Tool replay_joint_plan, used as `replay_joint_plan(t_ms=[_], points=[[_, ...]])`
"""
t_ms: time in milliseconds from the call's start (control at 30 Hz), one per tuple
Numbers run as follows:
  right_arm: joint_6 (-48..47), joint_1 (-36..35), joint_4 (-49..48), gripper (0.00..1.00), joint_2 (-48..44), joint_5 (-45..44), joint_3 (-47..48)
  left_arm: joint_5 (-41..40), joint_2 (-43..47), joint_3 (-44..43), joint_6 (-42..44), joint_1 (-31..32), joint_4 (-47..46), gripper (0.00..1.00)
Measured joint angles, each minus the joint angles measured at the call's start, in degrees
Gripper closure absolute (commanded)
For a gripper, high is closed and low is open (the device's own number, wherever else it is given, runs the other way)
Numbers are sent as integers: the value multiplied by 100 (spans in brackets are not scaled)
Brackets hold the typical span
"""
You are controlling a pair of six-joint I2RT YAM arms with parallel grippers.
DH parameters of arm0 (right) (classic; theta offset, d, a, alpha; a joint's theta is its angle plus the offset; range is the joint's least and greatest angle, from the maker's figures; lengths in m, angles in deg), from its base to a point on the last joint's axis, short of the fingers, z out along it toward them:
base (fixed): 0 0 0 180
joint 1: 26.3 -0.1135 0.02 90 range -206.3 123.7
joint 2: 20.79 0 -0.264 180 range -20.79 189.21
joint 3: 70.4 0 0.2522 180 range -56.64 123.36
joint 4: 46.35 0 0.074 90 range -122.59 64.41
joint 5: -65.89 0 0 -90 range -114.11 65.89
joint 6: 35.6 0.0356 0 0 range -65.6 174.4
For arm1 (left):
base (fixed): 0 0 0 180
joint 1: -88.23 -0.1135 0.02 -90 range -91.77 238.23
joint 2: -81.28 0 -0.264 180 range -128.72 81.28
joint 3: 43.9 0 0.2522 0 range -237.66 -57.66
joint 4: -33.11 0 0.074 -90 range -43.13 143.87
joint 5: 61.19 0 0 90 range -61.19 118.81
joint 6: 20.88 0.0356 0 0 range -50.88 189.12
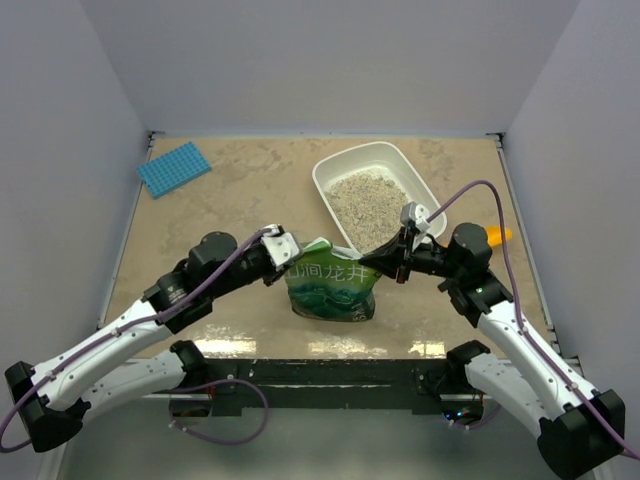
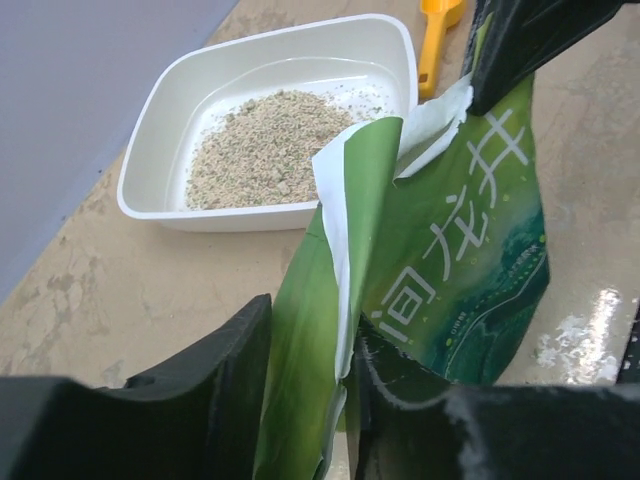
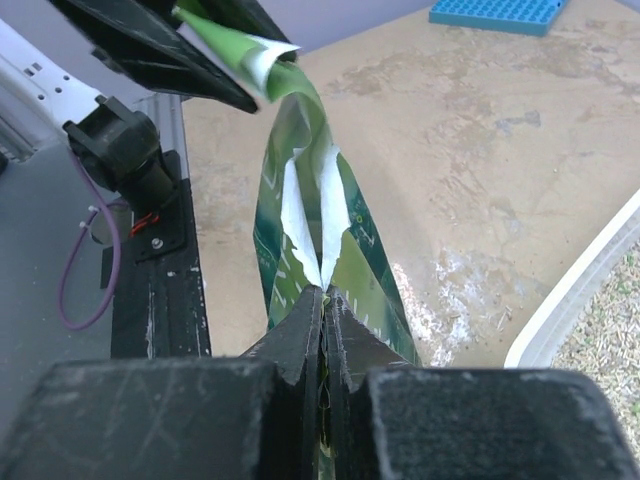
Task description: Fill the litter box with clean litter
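The white litter box (image 1: pixel 330 172) stands at the back right of the table, with clean litter (image 1: pixel 365 205) heaped in it. The left wrist view shows the litter box (image 2: pixel 150 195) and the clean litter (image 2: pixel 260 150) beyond the bag. A green pouch bag (image 1: pixel 330 285) hangs between my grippers, in front of the box. My left gripper (image 1: pixel 285 246) stands open around the bag's left top edge (image 2: pixel 300 380); there is a gap on one side of the fold. My right gripper (image 3: pixel 324 295) is shut on the bag's right top corner (image 3: pixel 300 200).
An orange-yellow scoop (image 1: pixel 498 235) lies right of the litter box, behind my right arm. A blue gridded mat (image 1: pixel 173 168) lies at the back left corner. Grey walls close the table on three sides. The black mounting rail (image 1: pixel 330 375) runs along the near edge.
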Motion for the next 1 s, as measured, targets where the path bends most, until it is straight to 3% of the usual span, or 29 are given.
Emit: replay_joint_plan(t_ms=[267,567,833,1000], points=[[83,2,284,100,-92,-275,-2,111,1025,254,-896,-7,101,40],[155,-2,356,100,-256,-332,-79,-356,1878,1054,-1624,-13,-7,28],[234,-4,514,100,-533,-339,-179,-1088,1891,1585,-2109,-35,-258,27],[319,-9,514,100,-640,-339,-251,-1104,1482,1670,-2262,-291,-647,28]])
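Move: The litter bag stands between the hands: its middle is about 9 cm right of the left hand, 2 cm nearer the base and 12 cm lower, with its upper left corner still between that hand's half-open fingers. The litter box lies beyond, about 30 cm ahead of the left hand, 22 cm to its right and 21 cm below. From the right hand, which pinches the upper right corner, the bag's middle is 7 cm left, 2 cm back and 12 cm down. The bag's upper left corner comes free as the left hand, fingers opening wide, draws back some 3.5 cm and slightly up while moving left; it then sinks about 6.5 cm and swings forward again beside the bag's left edge. Its wrist rolls left side down, turning counter-clockwise and tipping down. The shut right hand keeps its pinch. ##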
